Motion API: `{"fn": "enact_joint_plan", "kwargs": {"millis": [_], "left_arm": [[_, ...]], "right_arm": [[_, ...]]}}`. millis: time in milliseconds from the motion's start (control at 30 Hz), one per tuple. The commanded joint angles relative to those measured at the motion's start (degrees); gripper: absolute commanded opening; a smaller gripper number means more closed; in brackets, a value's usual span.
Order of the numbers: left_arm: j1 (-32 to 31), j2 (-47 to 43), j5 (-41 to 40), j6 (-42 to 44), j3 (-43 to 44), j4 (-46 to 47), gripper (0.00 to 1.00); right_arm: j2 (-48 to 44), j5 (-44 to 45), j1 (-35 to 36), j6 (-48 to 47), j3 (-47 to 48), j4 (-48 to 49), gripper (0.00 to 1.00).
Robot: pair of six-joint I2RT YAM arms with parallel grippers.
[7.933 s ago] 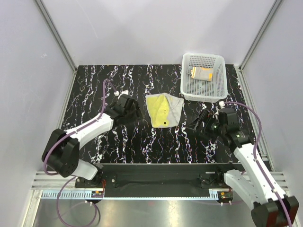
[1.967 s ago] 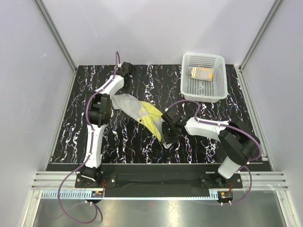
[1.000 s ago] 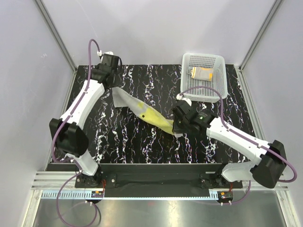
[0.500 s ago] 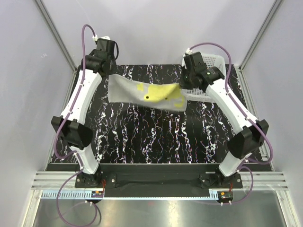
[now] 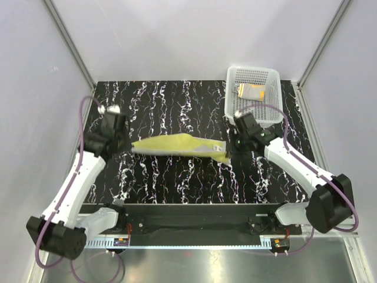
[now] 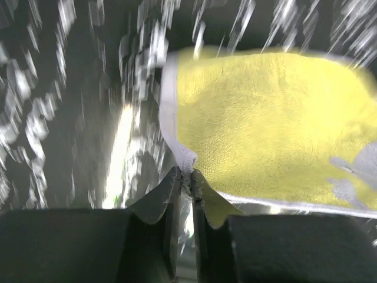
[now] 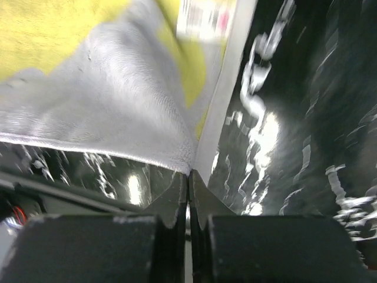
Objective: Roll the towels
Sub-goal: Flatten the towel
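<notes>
The yellow towel [image 5: 177, 144] is stretched in a long band across the middle of the table, yellow side up. My left gripper [image 5: 122, 142] is shut on its left corner; in the left wrist view that white-edged corner sits pinched at the fingertips [image 6: 187, 173] and the yellow towel [image 6: 265, 118] spreads beyond. My right gripper [image 5: 231, 152] is shut on the right end. In the right wrist view the grey-white part of the yellow towel [image 7: 118, 88] runs into the closed tips [image 7: 188, 173]. The orange towel [image 5: 250, 91] lies bundled inside the basket.
A white perforated basket [image 5: 254, 69] stands at the back right corner of the black marbled table [image 5: 177, 183]. White walls and metal rails enclose the table on three sides.
Both arms came down and toward the near side from holding the towel high at the back. The towel went from hanging spread to a low, stretched band just above the table.
</notes>
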Motion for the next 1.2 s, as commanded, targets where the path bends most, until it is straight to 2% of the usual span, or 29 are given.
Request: {"fn": "enact_joint_plan", "kwargs": {"millis": [0,33,67,100,133,233,267,333,367,400,600,733,833,933,967,1000,1067,1100,1167], "left_arm": [[0.2,-5.4,4.9,-4.6,-9.7,1.0,0.17],[0.3,-6.5,5.2,-5.0,-10.6,0.0,0.25],[0.3,-7.0,5.9,-5.3,-11.8,-1.1,0.33],[0.2,-8.3,6.9,-5.5,-12.5,-3.0,0.46],[0.2,-9.3,9.9,-5.6,-13.0,-4.0,0.54],[0.2,-16.4,13.4,-6.0,-15.9,-5.9,0.68],[0.2,-18.2,13.2,-6.7,-15.0,-6.9,0.80],[0.2,-22.3,12.6,-7.2,-13.9,-7.7,0.86],[0.2,-23.0,12.1,-7.6,-13.1,-7.3,0.93],[0.2,-23.6,11.8,-7.7,-13.3,-6.0,0.95],[0.3,-19.3,17.2,-11.3,-18.1,0.5,0.95],[0.7,-21.6,15.8,-17.1,-23.2,3.4,0.97],[2.8,-22.9,12.5,-19.4,-26.3,4.4,0.99],[8.7,-22.7,13.8,-20.2,-27.1,4.3,0.99],[13.2,-22.4,15.1,-20.0,-27.4,4.8,0.99],[15.6,-20.6,20.5,-19.8,-28.0,5.4,0.99],[24.2,-16.8,26.4,-18.5,-31.0,8.5,0.99],[26.6,-15.3,29.6,-18.1,-32.0,8.9,0.99],[30.2,-12.5,29.4,-17.9,-32.1,8.2,0.99]], "right_arm": [[-2.7,-3.6,4.6,6.0,-9.3,7.7,0.03],[-2.9,-3.8,5.9,7.4,-10.6,8.3,0.17],[-3.1,-3.9,8.5,7.9,-11.7,8.1,0.22],[-3.1,-3.7,9.7,9.4,-13.2,7.6,0.32],[-3.2,-3.3,11.1,10.4,-14.0,7.3,0.50],[-6.5,-2.5,15.6,14.8,-16.7,6.9,0.69],[-9.0,-2.1,16.4,16.1,-17.2,6.7,0.80],[-11.5,-2.3,17.5,18.7,-18.5,6.4,0.84],[-13.4,-1.9,17.6,19.3,-18.6,6.3,0.86],[-14.1,-1.6,17.6,19.8,-18.3,5.6,0.87],[-12.7,4.3,17.7,19.0,-12.3,1.3,1.00],[-13.2,14.4,17.4,23.8,-12.6,-2.8,1.00],[-18.0,17.1,16.1,28.0,-16.4,-2.5,1.00],[-24.3,17.2,11.5,30.3,-20.5,-2.0,1.00],[-26.4,16.5,7.2,30.0,-21.8,-1.7,1.00],[-26.9,15.2,5.0,28.3,-22.1,-1.4,1.00],[-25.7,11.4,1.1,25.0,-21.6,-0.7,1.00],[-24.5,10.0,-1.1,24.1,-21.1,-0.7,1.00],[-19.9,8.8,-2.2,21.5,-19.2,0.1,1.00]]}}
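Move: Each hand still pinches a near corner of the outstretched towel. The left hand's corner is bound for a spot near the table's front edge, about 15 cm back from that hand, straight in line and some 18 cm below; the right's lies roughly 12 cm back, straight in line and 12 cm down. The white basket stands some 23 cm ahead of the right hand and 8 cm to its right, 11 cm lower. Both hands draw back about 10 cm and down, release the towel's near corners, then turn outward 30 degrees. ##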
